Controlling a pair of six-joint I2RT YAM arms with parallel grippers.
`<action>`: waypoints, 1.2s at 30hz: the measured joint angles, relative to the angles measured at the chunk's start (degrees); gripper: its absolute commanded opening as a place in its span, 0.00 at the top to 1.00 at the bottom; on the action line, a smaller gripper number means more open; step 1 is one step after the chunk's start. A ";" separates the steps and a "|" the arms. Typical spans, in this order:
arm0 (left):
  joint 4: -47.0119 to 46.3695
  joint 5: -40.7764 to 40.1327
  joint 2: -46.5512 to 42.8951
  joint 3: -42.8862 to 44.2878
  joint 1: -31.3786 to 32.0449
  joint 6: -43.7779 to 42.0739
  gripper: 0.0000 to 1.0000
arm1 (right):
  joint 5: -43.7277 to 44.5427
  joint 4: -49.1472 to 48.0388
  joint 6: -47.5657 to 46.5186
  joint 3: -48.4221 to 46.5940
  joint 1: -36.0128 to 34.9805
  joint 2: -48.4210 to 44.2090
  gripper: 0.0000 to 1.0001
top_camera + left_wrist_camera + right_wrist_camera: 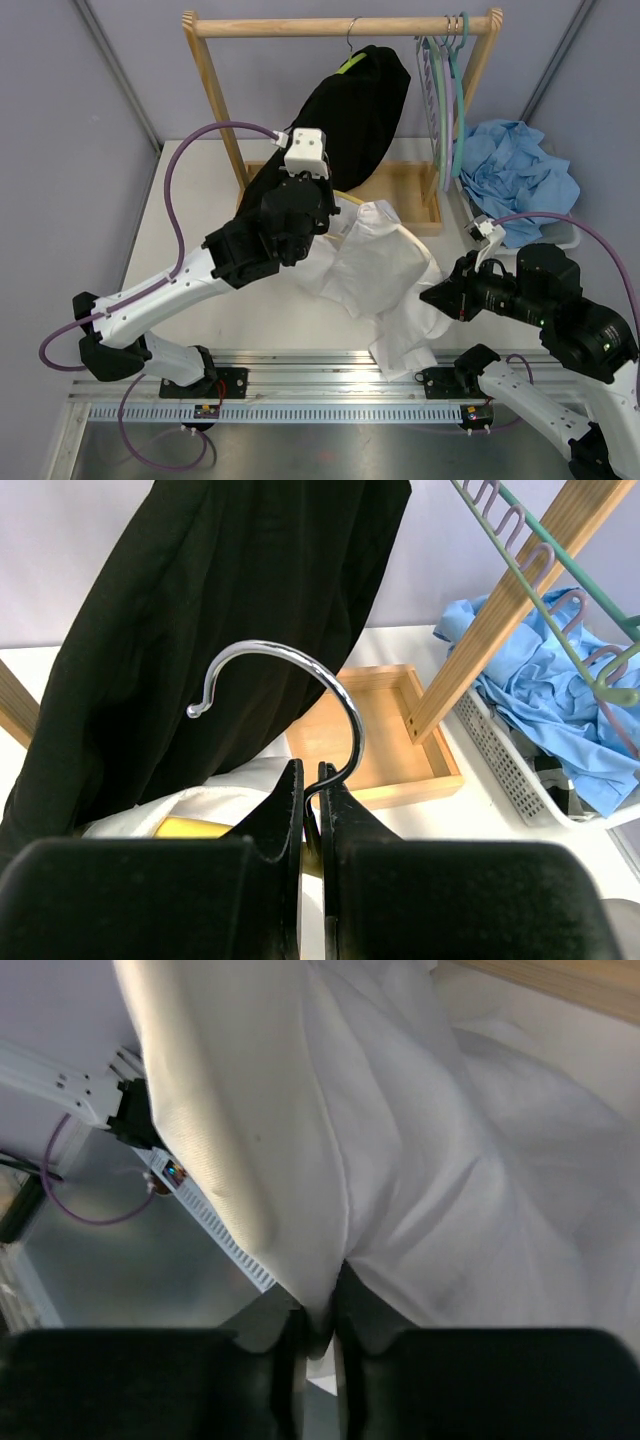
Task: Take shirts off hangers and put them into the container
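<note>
The black shirt (365,100) hangs on a lime green hanger (351,64) from the wooden rack's rail. The white shirt (375,270) is held up above the table in front of the rack, with a yellow hanger (190,827) still in it. My left gripper (312,775) is shut on that hanger's metal hook (300,665), just below the black shirt (200,630). My right gripper (430,295) is shut on a fold of the white shirt (400,1140) at its right edge. The container (562,238) stands at the right, holding a light blue garment (520,170).
The wooden rack (340,26) stands at the back with its base tray (375,745). Pale green, lilac and teal hangers (448,90) hang bare at the rail's right end, close above the container (510,770). The arms' mounting rail (300,385) runs along the near edge.
</note>
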State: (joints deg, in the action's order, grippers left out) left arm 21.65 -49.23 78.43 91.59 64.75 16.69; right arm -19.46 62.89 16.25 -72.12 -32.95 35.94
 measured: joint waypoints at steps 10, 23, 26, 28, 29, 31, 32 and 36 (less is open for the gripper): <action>1.66 -1.60 5.49 5.68 -4.98 -1.11 1.00 | 0.50 -0.48 0.68 0.13 0.00 -0.42 1.00; 9.33 7.74 9.18 18.32 -16.52 3.63 1.00 | 4.07 -2.84 1.51 -0.11 0.11 -2.47 1.00; 10.01 9.03 8.74 18.23 -18.58 5.27 1.00 | 4.59 -2.45 1.73 -0.11 0.11 -3.19 1.00; 10.08 9.64 8.07 17.97 -19.69 6.08 1.00 | 4.98 -2.01 1.86 -0.11 0.11 -3.80 1.00; 10.08 10.01 7.61 17.92 -20.11 6.34 1.00 | 5.05 -1.73 1.97 -0.11 0.11 -4.15 1.00; 10.56 10.69 6.62 17.88 -20.26 6.60 1.00 | 5.20 -1.79 2.12 -0.11 0.11 -4.48 1.00; 10.80 10.73 6.14 17.88 -20.26 6.73 1.00 | 5.29 -1.77 2.21 -0.11 0.11 -4.59 1.00; 11.30 10.75 4.44 17.35 -20.37 7.19 1.00 | 5.33 -1.90 2.49 -0.11 0.11 -4.70 1.00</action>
State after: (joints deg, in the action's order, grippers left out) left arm 32.95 -38.48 82.87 108.95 44.38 23.88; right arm -14.13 60.99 18.74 -72.23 -32.84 31.24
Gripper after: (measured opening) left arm 0.039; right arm 0.018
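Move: The white shirt's edge already lies between the right fingertips, right at their hand point. From the left hand, which holds the yellow hanger by its neck, that edge is about 19 cm back, 21 cm to the right and 9 cm lower. The black shirt hangs some 16 cm ahead of the left hand, almost straight on; the rack's left post is roughly 20 cm ahead and 23 cm left, its middle about 10 cm lower. The white shirt's edge gets pinched as the right fingers shut on it and keep hold, that hand easing only about 2 cm right and up. Meanwhile the left hand, still gripping the hanger neck, carries it forward towards the black shirt by some 8 cm, then left and up, away from the pinch, turning about 10 degrees counter-clockwise with its left side dipping. ##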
